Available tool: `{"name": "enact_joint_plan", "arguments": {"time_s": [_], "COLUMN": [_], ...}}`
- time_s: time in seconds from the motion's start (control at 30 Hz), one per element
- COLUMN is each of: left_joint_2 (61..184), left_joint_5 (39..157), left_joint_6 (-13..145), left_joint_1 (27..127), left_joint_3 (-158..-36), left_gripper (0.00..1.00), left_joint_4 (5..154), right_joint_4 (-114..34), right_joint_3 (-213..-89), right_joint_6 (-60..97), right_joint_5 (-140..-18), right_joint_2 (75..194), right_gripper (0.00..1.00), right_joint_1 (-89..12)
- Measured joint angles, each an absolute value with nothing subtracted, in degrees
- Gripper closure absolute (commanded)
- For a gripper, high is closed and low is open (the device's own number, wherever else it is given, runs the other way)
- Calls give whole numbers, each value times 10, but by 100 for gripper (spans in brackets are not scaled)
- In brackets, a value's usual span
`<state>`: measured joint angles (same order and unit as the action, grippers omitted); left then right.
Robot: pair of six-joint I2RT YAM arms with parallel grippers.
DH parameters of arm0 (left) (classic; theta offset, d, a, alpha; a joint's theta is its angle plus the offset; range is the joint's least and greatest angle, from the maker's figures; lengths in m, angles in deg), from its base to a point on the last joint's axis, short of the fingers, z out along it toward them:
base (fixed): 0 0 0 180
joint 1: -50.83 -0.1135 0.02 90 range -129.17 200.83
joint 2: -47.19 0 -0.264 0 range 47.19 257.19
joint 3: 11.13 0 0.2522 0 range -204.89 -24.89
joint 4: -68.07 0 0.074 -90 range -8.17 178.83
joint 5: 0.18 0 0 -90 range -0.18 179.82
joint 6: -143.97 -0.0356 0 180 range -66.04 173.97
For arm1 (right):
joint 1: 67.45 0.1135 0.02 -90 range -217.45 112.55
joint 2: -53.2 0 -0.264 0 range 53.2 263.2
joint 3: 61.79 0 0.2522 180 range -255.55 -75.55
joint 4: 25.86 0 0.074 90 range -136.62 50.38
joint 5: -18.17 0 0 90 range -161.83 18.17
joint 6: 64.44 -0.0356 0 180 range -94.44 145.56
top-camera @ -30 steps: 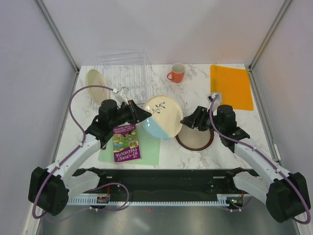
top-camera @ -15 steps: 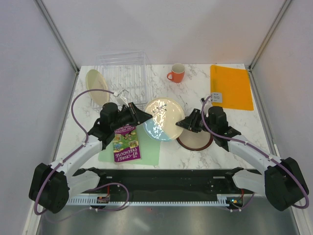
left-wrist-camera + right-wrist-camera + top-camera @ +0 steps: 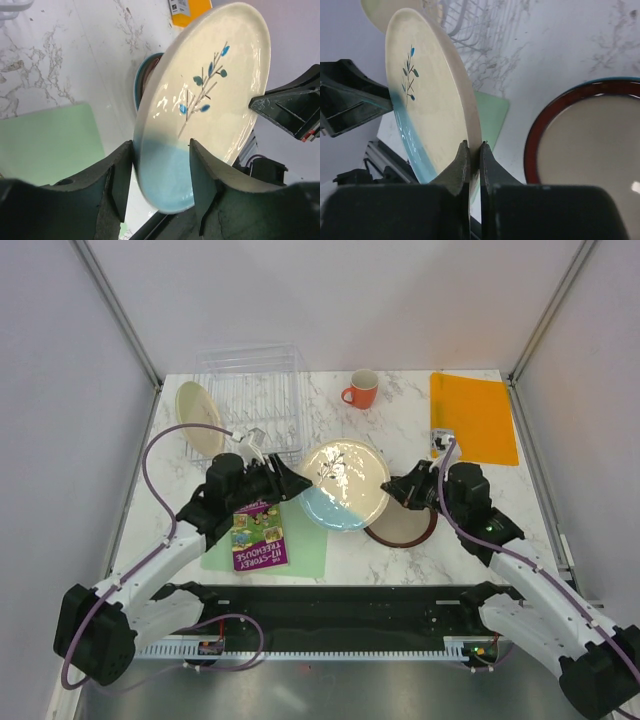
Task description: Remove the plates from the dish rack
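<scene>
The blue-and-cream plate with a sprig (image 3: pixel 345 483) hangs tilted above the table between both arms. My right gripper (image 3: pixel 392 490) is shut on its right rim; in the right wrist view the fingers (image 3: pixel 473 146) pinch the plate's edge (image 3: pixel 430 100). My left gripper (image 3: pixel 300 483) stands open around the blue end of the plate (image 3: pixel 200 100), with a gap at one finger (image 3: pixel 160 145). A dark-red-rimmed beige plate (image 3: pixel 400 530) lies flat on the table under my right gripper. A pale yellow-green plate (image 3: pixel 200 415) leans at the left side of the clear dish rack (image 3: pixel 255 390).
An orange mug (image 3: pixel 360 390) stands right of the rack. An orange mat (image 3: pixel 472 415) lies at the back right. A light green mat (image 3: pixel 300 550) with a purple book (image 3: pixel 258 535) on it lies under my left arm.
My right gripper came in and shut on the plate's right rim. My left gripper's jaws spread apart off the plate. The plate shifted slightly to the right.
</scene>
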<state>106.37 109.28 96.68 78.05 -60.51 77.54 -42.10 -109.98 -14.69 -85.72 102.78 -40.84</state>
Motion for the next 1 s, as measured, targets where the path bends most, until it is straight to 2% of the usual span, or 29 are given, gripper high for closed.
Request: {"name": "enact_joint_plan", "arguments": {"time_s": [0.5, 0.83, 1.0], "left_joint_2": [1053, 1053, 1049], "left_joint_5": [1072, 1066, 1064], "left_joint_6": [926, 924, 920], "left_joint_1": [783, 783, 783], "left_joint_3": [-630, -630, -630], "left_gripper": [42, 42, 42], "left_joint_4": [796, 796, 796], "right_joint_4": [-601, -654, -664], "right_joint_3": [-1109, -1133, -1133], "right_joint_6": [-71, -31, -21], "right_joint_5": [-778, -771, -791], "right_joint_2": [1015, 997, 1004], "right_gripper": [100, 100, 100], "right_joint_1": [-459, -588, -617]}}
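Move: The stack lying on the table, with the brown-rimmed plate on top, is about 6 cm right, 2 cm back and 16 cm below the right hand, which already grips the blue-and-cream plate by its right rim. The green mat is about 33 cm left and 9 cm back of that hand; the orange folder is roughly 35 cm right and 32 cm ahead. From the open left hand the stack is some 28 cm right, 3 cm back and 15 cm down. Keep the right gripper shut on the blue-and-cream plate and carry it about 13 cm to the right, sinking some 5 cm early on, drawing it out from between the already open left fingers to bring it over the brown-rimmed stack. Swing the right wrist about 20 degrees clockwise, lower its left side and tip the fingers a little further down. ##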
